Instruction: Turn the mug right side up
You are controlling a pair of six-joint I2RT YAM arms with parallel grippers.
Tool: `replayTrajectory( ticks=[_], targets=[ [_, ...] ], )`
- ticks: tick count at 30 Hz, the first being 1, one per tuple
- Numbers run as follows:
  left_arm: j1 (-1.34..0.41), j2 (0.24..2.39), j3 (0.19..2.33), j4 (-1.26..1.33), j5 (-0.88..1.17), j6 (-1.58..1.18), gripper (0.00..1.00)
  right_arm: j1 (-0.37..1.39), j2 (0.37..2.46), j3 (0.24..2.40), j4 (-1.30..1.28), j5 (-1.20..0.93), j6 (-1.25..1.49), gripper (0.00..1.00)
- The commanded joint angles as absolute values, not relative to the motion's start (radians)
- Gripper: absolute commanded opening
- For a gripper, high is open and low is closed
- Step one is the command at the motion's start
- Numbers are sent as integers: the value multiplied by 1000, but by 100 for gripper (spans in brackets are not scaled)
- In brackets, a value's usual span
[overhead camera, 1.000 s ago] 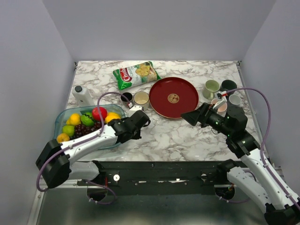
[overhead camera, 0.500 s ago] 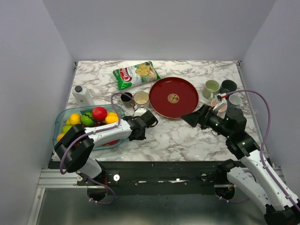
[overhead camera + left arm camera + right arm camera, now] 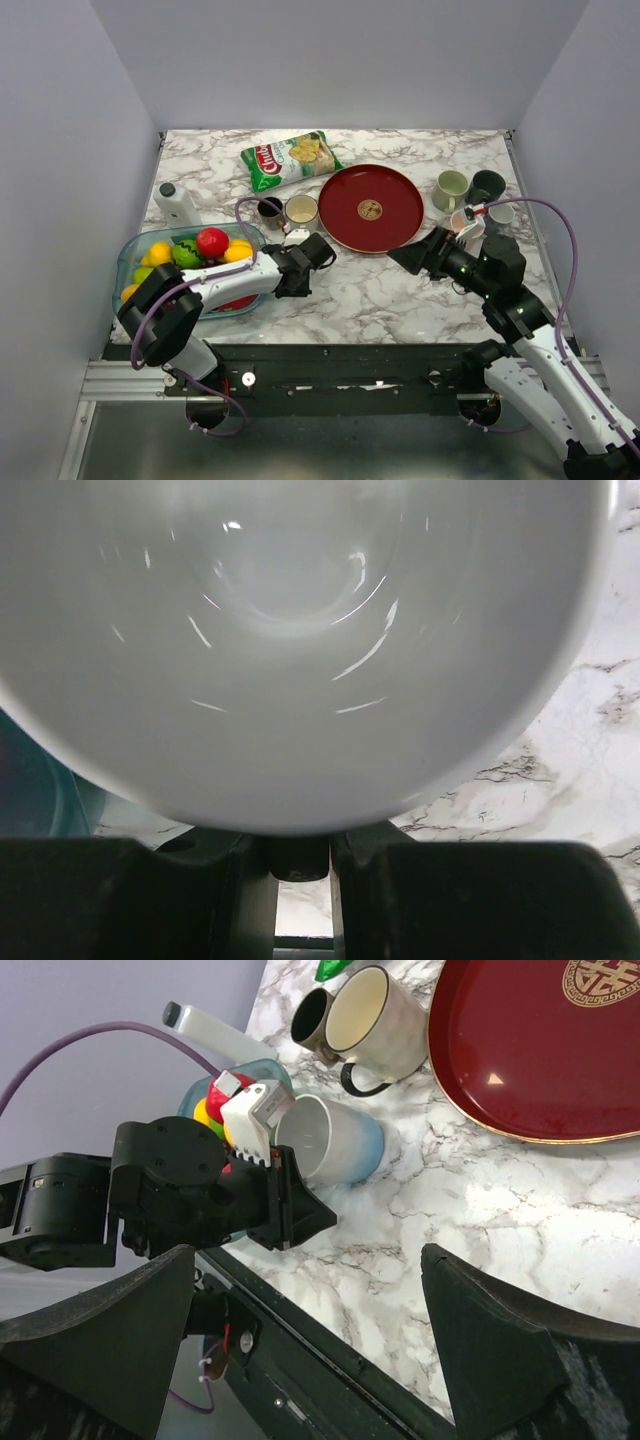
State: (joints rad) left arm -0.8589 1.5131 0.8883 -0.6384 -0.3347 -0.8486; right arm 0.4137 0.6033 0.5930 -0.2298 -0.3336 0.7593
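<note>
The mug [image 3: 335, 1140], white inside and pale blue outside, stands upright low on the marble, its mouth turned up. My left gripper [image 3: 285, 1185] is shut on the mug's handle. In the left wrist view the mug's white inside [image 3: 300, 630] fills the picture above the left gripper [image 3: 297, 840]. From above, the left gripper [image 3: 312, 255] covers most of the mug. My right gripper [image 3: 300, 1350] stands open and holds nothing; it hovers right of the mug, near the plate's front edge [image 3: 415, 255].
A red plate [image 3: 371, 208] lies behind the grippers. A cream mug [image 3: 301, 209] and a dark cup [image 3: 270, 208] stand just beyond the held mug. A fruit bowl [image 3: 135, 262], a white bottle [image 3: 177, 203], a chip bag [image 3: 290, 160] and several mugs [image 3: 470, 195] surround them.
My left gripper has shifted down with the mug and its arm has dropped lower toward the table. The right gripper stayed nearly in place, still open.
</note>
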Motion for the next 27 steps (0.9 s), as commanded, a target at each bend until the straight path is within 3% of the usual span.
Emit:
replayTrajectory(
  ticks=[1, 11, 18, 27],
  targets=[
    [-848, 1496, 930, -637, -365, -835, 36, 420, 584, 587, -244, -318, 767, 100],
    [-839, 1442, 931, -660, -368, -822, 77, 420, 588, 600, -281, -325, 761, 100],
    [-862, 1186, 917, -686, -328, -773, 99, 420, 545, 626, -406, -215, 672, 100],
    [-867, 864, 1008, -781, -386, -684, 99, 420, 379, 745, -661, 176, 558, 100]
  ],
)
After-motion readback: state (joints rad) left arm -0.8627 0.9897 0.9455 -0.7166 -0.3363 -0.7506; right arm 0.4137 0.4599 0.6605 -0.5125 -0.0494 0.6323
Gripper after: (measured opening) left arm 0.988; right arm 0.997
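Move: The left fingers are still shut on the handle of the upright white-blue mug, whose middle is about 6 cm straight ahead at about the same height. The cream mug stands some 15 cm straight ahead of the hand, the brown mug about 16 cm ahead and 9 cm left. The fruit basket's middle is level with the hand, roughly 28 cm left. From the right hand the white-blue mug lies about 22 cm left, 6 cm ahead and 20 cm below. Open the left gripper fully to let go of the white-blue mug's handle, easing about 1 cm forward as it opens, then lift fast, about 15 cm straight up, tilting the fingers forward and to the right. Late in the lift, swing the empty, open right hand about 6 cm to the right, away from the mug, turning it clockwise. ##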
